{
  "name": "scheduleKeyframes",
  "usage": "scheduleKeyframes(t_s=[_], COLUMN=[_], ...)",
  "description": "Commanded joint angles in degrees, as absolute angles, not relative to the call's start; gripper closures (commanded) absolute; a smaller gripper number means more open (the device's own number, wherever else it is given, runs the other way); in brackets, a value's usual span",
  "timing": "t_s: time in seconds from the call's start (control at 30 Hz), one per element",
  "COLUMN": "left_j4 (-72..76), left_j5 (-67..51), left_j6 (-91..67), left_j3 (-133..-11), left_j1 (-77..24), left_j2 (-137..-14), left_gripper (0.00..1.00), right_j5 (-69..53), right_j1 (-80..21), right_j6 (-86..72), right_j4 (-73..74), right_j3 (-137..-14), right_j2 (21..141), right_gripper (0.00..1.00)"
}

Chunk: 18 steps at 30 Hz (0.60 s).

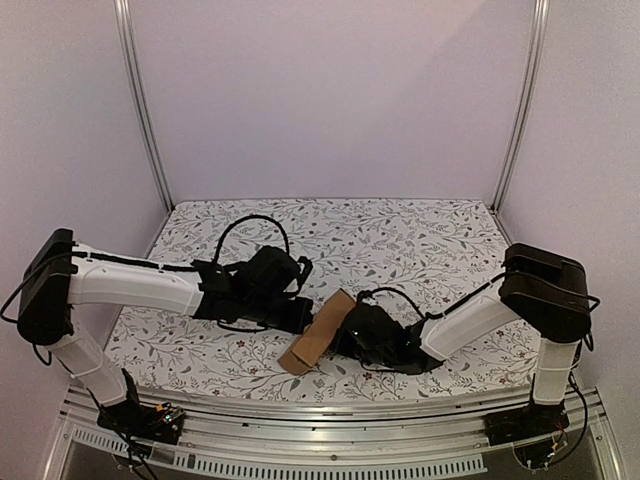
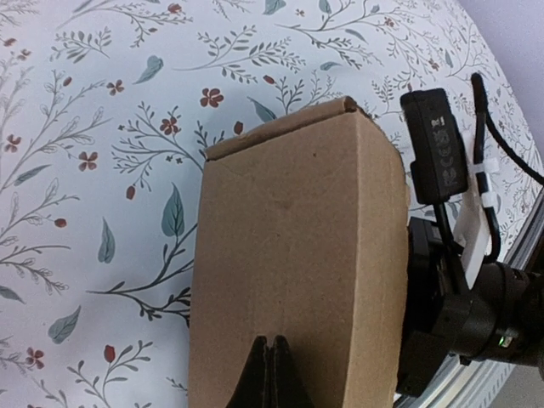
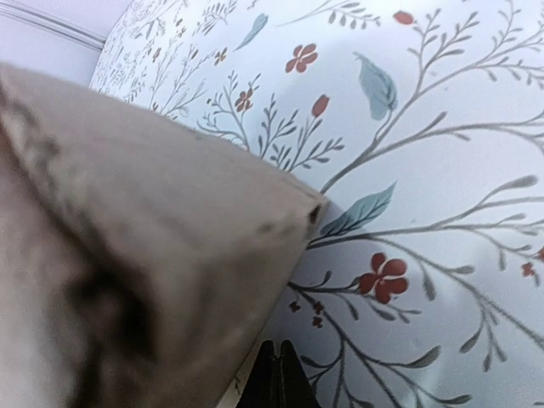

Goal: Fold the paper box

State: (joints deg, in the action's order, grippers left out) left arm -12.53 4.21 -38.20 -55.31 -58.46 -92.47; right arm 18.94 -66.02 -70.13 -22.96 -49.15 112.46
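Observation:
The paper box [image 1: 318, 332] is a slim brown cardboard box lying on the floral table, slanting from upper right to lower left between the two arms. In the left wrist view the paper box [image 2: 297, 255] fills the middle, and my left gripper [image 2: 274, 342] is shut with its tips pressed against the box's top face. My right gripper [image 3: 278, 347] is shut too, with its tips right beside the lower edge of the paper box [image 3: 153, 246], which is blurred and close. Seen from above, the left gripper [image 1: 300, 316] and the right gripper [image 1: 345, 338] sit on opposite sides of the box.
The floral tablecloth [image 1: 400, 240] covers the table. A metal rail [image 1: 330, 408] runs along the near edge, and upright frame posts [image 1: 143, 110] stand at the back corners. The right arm's camera and cable [image 2: 438, 153] are close beside the box.

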Motion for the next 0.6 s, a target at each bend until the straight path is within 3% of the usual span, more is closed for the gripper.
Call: scheduleKeyframes(t_s=[0.0,0.3,0.57], left_j4=[-13.65,-15.60,-21.14], left_j5=[1.96,3.54,9.82], left_j6=[-38.08,-37.45,-35.32], left_j3=[-55.31,-57.50,-60.20], left_j1=[-59.86,-59.78,-59.28], left_j2=[-92.75,-93.42,-91.00], left_gripper=[1.00,1.00,1.00], right_j5=[19.55,23.00,31.07], right_j1=[-63.37,-61.45,-60.58], right_j6=[-66.19,-62.19,-52.88], right_j4=[-15.63,-11.03,8.37], right_j3=[-43.28,-36.01,-38.78], right_j2=[112.95,103.44,89.72], right_gripper=[1.00,1.00,0.94])
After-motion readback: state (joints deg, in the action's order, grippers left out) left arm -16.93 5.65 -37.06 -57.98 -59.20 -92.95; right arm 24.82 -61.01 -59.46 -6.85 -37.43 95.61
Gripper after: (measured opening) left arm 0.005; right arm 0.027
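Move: The paper box stands propped on a narrow long side between the hands, its broad face towards the left hand and its far end slanting to the right. Its middle is about 4 cm left of the right hand, 1 cm ahead and 4 cm above its low fingertips. From the left hand the box's middle is about 4 cm to the right, level fore and aft, and some 4 cm below. The table's near edge runs roughly 15 cm straight back from the right hand. The box loses its prop on the right: the right hand, shut and low beside its right face, draws away to the right by about 11 cm, speeding up as it goes. It first edges slightly forward, then rolls some 20 degrees so that its left side drops, ending clear of the cardboard. The left hand stays shut and hovers near the box's left side, shifting by about a centimetre and coming back. ##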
